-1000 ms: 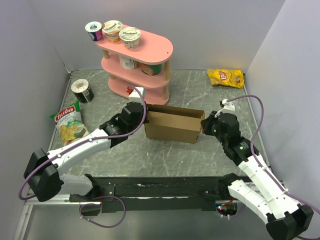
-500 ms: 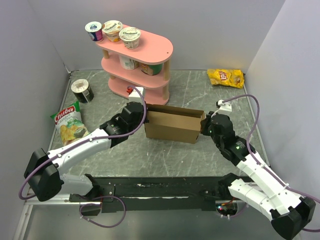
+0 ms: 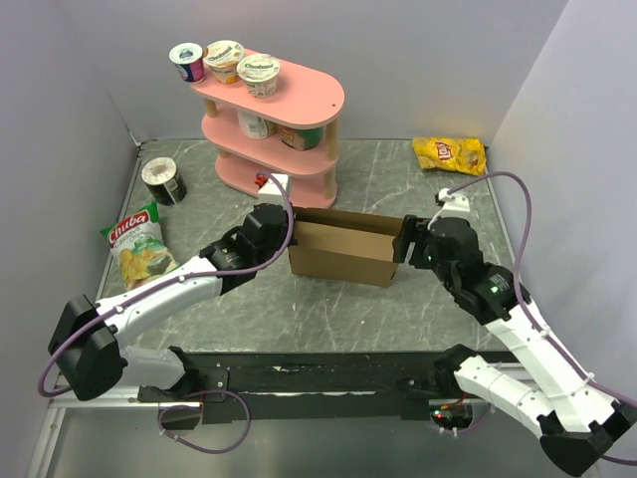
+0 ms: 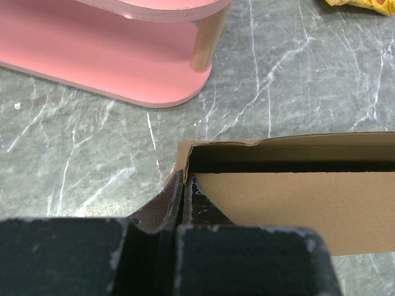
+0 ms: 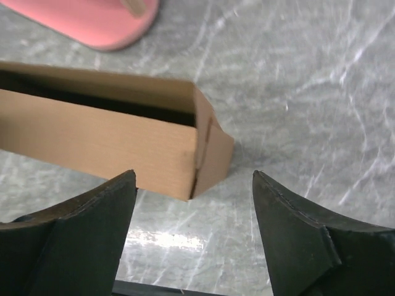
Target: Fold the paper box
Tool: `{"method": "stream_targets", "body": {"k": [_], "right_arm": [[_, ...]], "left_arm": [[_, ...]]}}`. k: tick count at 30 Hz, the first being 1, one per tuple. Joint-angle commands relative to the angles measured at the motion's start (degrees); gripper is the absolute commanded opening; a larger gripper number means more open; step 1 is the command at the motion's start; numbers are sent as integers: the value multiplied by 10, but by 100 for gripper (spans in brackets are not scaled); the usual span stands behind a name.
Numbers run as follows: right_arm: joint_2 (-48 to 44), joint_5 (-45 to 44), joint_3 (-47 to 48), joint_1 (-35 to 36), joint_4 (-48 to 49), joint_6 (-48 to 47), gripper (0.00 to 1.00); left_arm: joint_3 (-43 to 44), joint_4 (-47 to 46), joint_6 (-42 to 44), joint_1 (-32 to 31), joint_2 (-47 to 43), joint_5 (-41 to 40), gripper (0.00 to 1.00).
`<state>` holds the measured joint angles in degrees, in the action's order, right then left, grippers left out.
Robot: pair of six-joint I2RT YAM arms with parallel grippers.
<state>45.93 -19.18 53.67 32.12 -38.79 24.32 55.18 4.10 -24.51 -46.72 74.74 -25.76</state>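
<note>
The paper box (image 3: 343, 251) is held above the table as a shallow brown cardboard tray with its open side up. My left gripper (image 3: 286, 235) is shut on the box's left end wall; in the left wrist view its fingers (image 4: 183, 186) pinch that thin wall beside the box's inner panel (image 4: 296, 209). My right gripper (image 3: 406, 242) is at the right end and open. In the right wrist view the gripper (image 5: 193, 182) has its jaws wide apart, with the box's right corner and loose end flap (image 5: 213, 154) just beyond the tips, touching neither.
A pink tiered shelf (image 3: 271, 124) with yogurt cups stands right behind the box's left end. A yellow chip bag (image 3: 450, 154) lies at the back right, a green snack bag (image 3: 139, 249) at the left, and a dark round tin (image 3: 164, 181) near it.
My right gripper has opened, let go of the box's right end and drawn back slightly. The left gripper and the box have stayed put.
</note>
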Motion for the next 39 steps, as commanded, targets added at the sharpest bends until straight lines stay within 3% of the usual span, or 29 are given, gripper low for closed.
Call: {"method": "stream_targets", "body": {"k": [1, 11, 30, 34, 39], "right_arm": [[8, 12, 62, -3, -13, -35, 82], [67, 91, 101, -80, 10, -100, 57], [116, 107, 97, -94, 61, -125, 40], [132, 114, 96, -95, 72, -128, 21], [134, 119, 85, -95, 71, -123, 3]], "left_arm": [[-39, 160, 14, -13, 36, 48, 1], [-38, 162, 16, -13, 34, 48, 1], [-41, 166, 9, -14, 28, 49, 1], [-42, 167, 8, -14, 26, 49, 1], [-42, 168, 6, -14, 24, 48, 1]]}}
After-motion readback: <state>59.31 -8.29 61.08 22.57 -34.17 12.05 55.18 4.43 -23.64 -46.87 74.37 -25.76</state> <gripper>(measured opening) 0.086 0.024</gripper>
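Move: The paper box's far right corner lies about 5 cm ahead of the right fingers, neither left nor right of them and about level in height. The middle of the box is some 11 cm to that hand's left, 2 cm ahead and 5 cm lower. The pink shelf stands around 22 cm ahead and 30 cm to its left, its middle near hand height. From the left hand, the far right corner is roughly 23 cm to the right and 1 cm back. The right fingers, wide open to begin with, close to nearly shut and pinch the box's far right corner. To get there the hand goes some 5 cm forward, first lifting about 3 cm and then sinking back to nearly its starting height while the fingers narrow. The left hand stays put and keeps its pinch on the box's left end. ##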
